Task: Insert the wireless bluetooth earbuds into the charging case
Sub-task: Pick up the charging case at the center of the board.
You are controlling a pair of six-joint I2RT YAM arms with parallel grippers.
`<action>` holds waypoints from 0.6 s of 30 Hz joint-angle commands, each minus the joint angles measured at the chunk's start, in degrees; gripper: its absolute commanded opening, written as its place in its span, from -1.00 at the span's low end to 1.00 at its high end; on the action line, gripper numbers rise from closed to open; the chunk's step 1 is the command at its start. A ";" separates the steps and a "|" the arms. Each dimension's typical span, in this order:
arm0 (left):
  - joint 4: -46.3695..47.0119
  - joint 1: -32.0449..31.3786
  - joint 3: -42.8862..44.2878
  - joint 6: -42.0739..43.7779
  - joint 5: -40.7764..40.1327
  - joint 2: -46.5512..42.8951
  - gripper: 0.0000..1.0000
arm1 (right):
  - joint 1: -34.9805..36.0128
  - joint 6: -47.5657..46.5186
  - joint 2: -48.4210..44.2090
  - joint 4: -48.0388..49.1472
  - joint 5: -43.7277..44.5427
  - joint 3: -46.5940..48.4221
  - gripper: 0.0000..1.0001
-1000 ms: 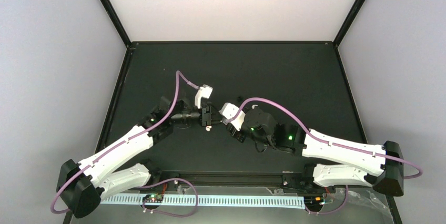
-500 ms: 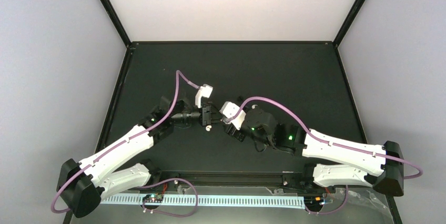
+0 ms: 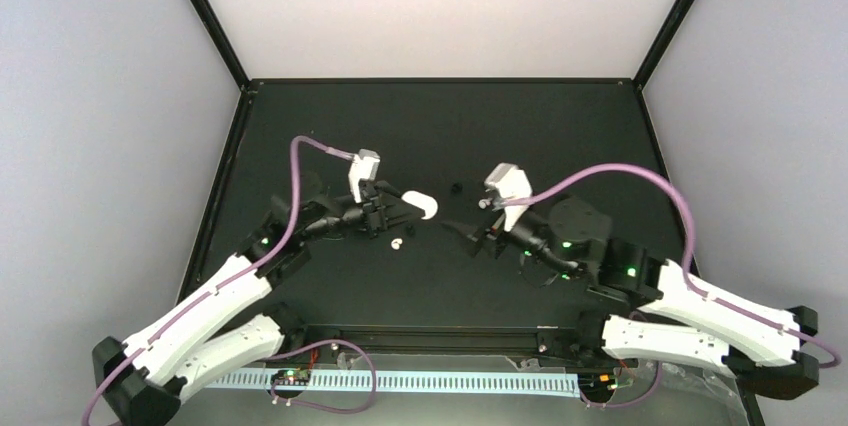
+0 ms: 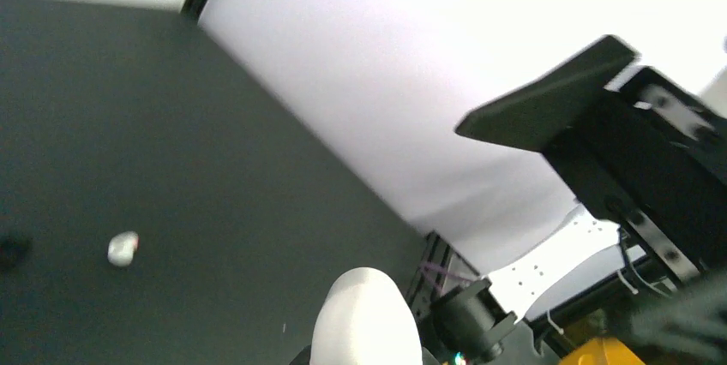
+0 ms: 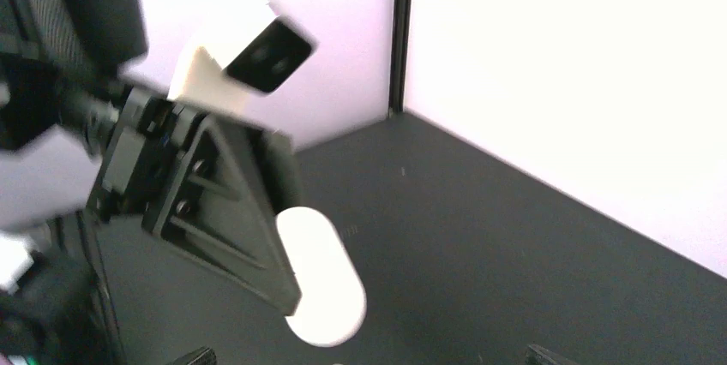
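My left gripper point(image 3: 405, 204) is shut on a white pill-shaped charging case point(image 3: 424, 205) and holds it above the black table. The case fills the bottom of the left wrist view point(image 4: 364, 322) and shows in the right wrist view point(image 5: 319, 278). One white earbud point(image 3: 396, 243) lies on the table just below the left gripper; it also shows in the left wrist view point(image 4: 123, 248). A small dark blob point(image 3: 456, 187) lies behind, too small to identify. My right gripper point(image 3: 478, 236) is open and empty, to the right of the case. The other earbuds are out of view.
The black table point(image 3: 560, 136) is ringed by a black frame and pale walls. The two grippers face each other at mid-table with a small gap between them. The arm bases and cables sit along the near edge.
The two grippers have drawn apart: the left swung left and back with the white case now showing in it, and the right pulled back to the right. The white earbud has not moved.
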 commanded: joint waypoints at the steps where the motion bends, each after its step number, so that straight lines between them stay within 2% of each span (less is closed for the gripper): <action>1: 13.02 0.25 -2.21 2.66 -0.62 -7.22 -0.97 | -2.78 7.80 -3.14 2.56 -5.50 1.77 0.85; 6: 29.49 0.25 -9.47 4.50 4.40 -14.21 -0.97 | -6.23 13.04 -3.23 8.28 -14.87 1.73 0.86; 8: 34.32 0.19 -12.32 5.20 4.03 -16.66 -0.97 | -6.74 14.16 -2.58 9.36 -19.09 2.63 0.85; 12: 31.99 0.21 -13.15 7.71 2.75 -20.06 -0.97 | -6.77 14.10 0.83 8.29 -26.72 6.60 0.84; 18: 30.94 0.23 -11.88 9.50 9.19 -20.18 -0.97 | -6.77 12.93 6.18 7.08 -32.41 9.89 0.80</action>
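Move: The left hand already grips the white charging case by one end, its middle some 2 cm to the right of and 1 cm ahead of that hand. From the open, empty right hand the case lies about 3 cm ahead, 6 cm left and 4 cm lower. Far below on the board, roughly 28 cm under the left hand, are a white earbud about 4 cm ahead and 5 cm left, and a black earbud about 7 cm ahead and 2 cm left. Left hand lifts the still-pinched charging case about 9 cm, back and left, rolling; open right rises 7 cm. ##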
